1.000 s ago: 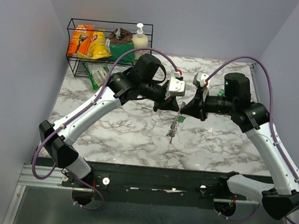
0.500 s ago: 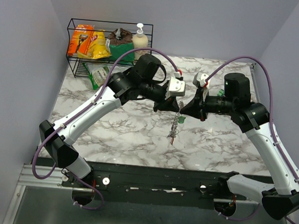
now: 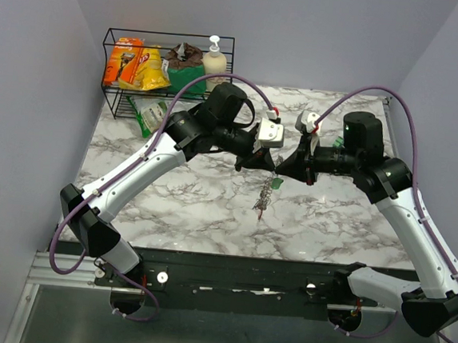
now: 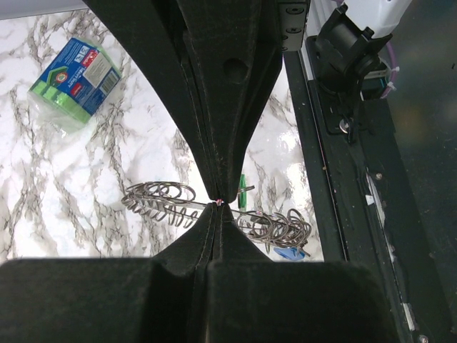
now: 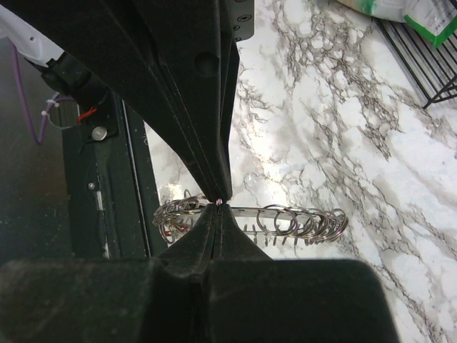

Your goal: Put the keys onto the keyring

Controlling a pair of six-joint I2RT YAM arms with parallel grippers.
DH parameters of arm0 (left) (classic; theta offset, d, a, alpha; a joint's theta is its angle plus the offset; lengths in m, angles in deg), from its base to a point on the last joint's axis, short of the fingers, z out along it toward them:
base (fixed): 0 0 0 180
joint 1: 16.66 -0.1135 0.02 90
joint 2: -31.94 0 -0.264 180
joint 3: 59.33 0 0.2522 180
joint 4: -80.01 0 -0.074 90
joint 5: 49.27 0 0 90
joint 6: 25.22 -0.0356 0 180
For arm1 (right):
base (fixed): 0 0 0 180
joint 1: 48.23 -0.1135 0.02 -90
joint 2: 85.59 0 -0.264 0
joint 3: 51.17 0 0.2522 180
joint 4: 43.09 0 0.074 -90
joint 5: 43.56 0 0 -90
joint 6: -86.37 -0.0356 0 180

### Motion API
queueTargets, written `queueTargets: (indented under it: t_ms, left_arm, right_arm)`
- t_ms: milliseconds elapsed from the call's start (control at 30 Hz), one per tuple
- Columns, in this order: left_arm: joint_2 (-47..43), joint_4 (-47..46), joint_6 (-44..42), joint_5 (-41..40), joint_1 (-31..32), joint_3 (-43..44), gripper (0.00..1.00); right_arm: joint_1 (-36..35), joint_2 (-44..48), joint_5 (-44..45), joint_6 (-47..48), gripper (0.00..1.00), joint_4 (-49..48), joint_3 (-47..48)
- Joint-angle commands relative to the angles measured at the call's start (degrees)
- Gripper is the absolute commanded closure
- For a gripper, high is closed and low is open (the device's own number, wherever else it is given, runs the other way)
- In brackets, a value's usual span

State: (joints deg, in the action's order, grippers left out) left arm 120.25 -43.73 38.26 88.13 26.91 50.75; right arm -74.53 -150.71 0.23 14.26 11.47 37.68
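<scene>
The keyring (image 3: 264,195), a thin metal ring crowded with small silver rings, hangs in the air over the middle of the marble table. My left gripper (image 3: 268,166) and right gripper (image 3: 277,168) meet tip to tip just above it. In the left wrist view the fingertips (image 4: 219,203) are shut on the keyring (image 4: 161,201), with a green key (image 4: 243,193) and a blue key (image 4: 289,252) hanging from it. In the right wrist view the gripper (image 5: 218,202) is shut on the keyring (image 5: 303,221), with a red key (image 5: 168,232) at its left end.
A black wire basket (image 3: 113,73) with snack packets and a soap bottle (image 3: 215,58) stands at the back left. A green packet (image 3: 148,116) lies in front of it, also seen in the right wrist view. The black base rail (image 3: 235,284) runs along the near edge.
The hanging keyring has swayed slightly to the left and down. Both arms have stayed almost in place, still pinched together.
</scene>
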Motion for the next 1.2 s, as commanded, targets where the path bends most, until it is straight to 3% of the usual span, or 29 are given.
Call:
queueTargets:
  t_ms: [0,133,500,600,800,1167]
  left_arm:
    - [-0.68,-3.38,1.03,0.42,0.37,-1.03,1.00]
    - [-4.45,-10.93,3.58,-1.60,0.37,-6.04,1.00]
    - [-15.45,-47.84,18.86,-5.29,0.29,-26.96,1.00]
    - [-16.42,-54.00,22.91,-5.82,0.29,-29.60,1.00]
    - [-17.82,-65.95,28.44,-7.31,0.20,-34.17,1.00]
    - [-19.32,-90.82,40.23,-13.21,-0.07,-43.92,1.00]
  right_arm:
    - [-0.33,1.66,1.13,-1.19,0.87,-3.35,-0.47]
    - [-0.33,2.63,2.71,-3.29,0.75,-6.16,-1.00]
    - [-0.33,7.55,7.89,-8.40,0.30,-13.46,-3.37]
    - [-0.41,8.52,9.12,-8.75,0.24,-13.99,-3.72]
    - [-0.33,9.84,11.15,-10.77,0.17,-14.60,-3.46]
    - [-0.24,12.39,10.89,-13.40,0.15,-15.84,-2.40]
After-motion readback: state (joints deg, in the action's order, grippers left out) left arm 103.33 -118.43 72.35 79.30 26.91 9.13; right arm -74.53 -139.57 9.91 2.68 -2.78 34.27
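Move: The two shut grippers meet tip to tip at the keyring's upper edge; for both the left and the right hand, the keyring's middle lies about 6 cm below, level fore and aft and about 1 cm to the left. From either hand, the green key hangs some 4 cm down, 1 cm back and 1 cm right. The red key dangles lowest, roughly 6 cm back, 3 cm left and 8 cm below each hand. Down nearly 3 cm at first, then up to about 4 cm above its start, the left hand keeps its pinch on a small split ring of the keyring while its fingers tip from slanting down to just above level, some 35 degrees. Meanwhile the right hand opens wide, lets go, rises about 7 cm and draws roughly 2 cm right, its fingers lifting slightly. ##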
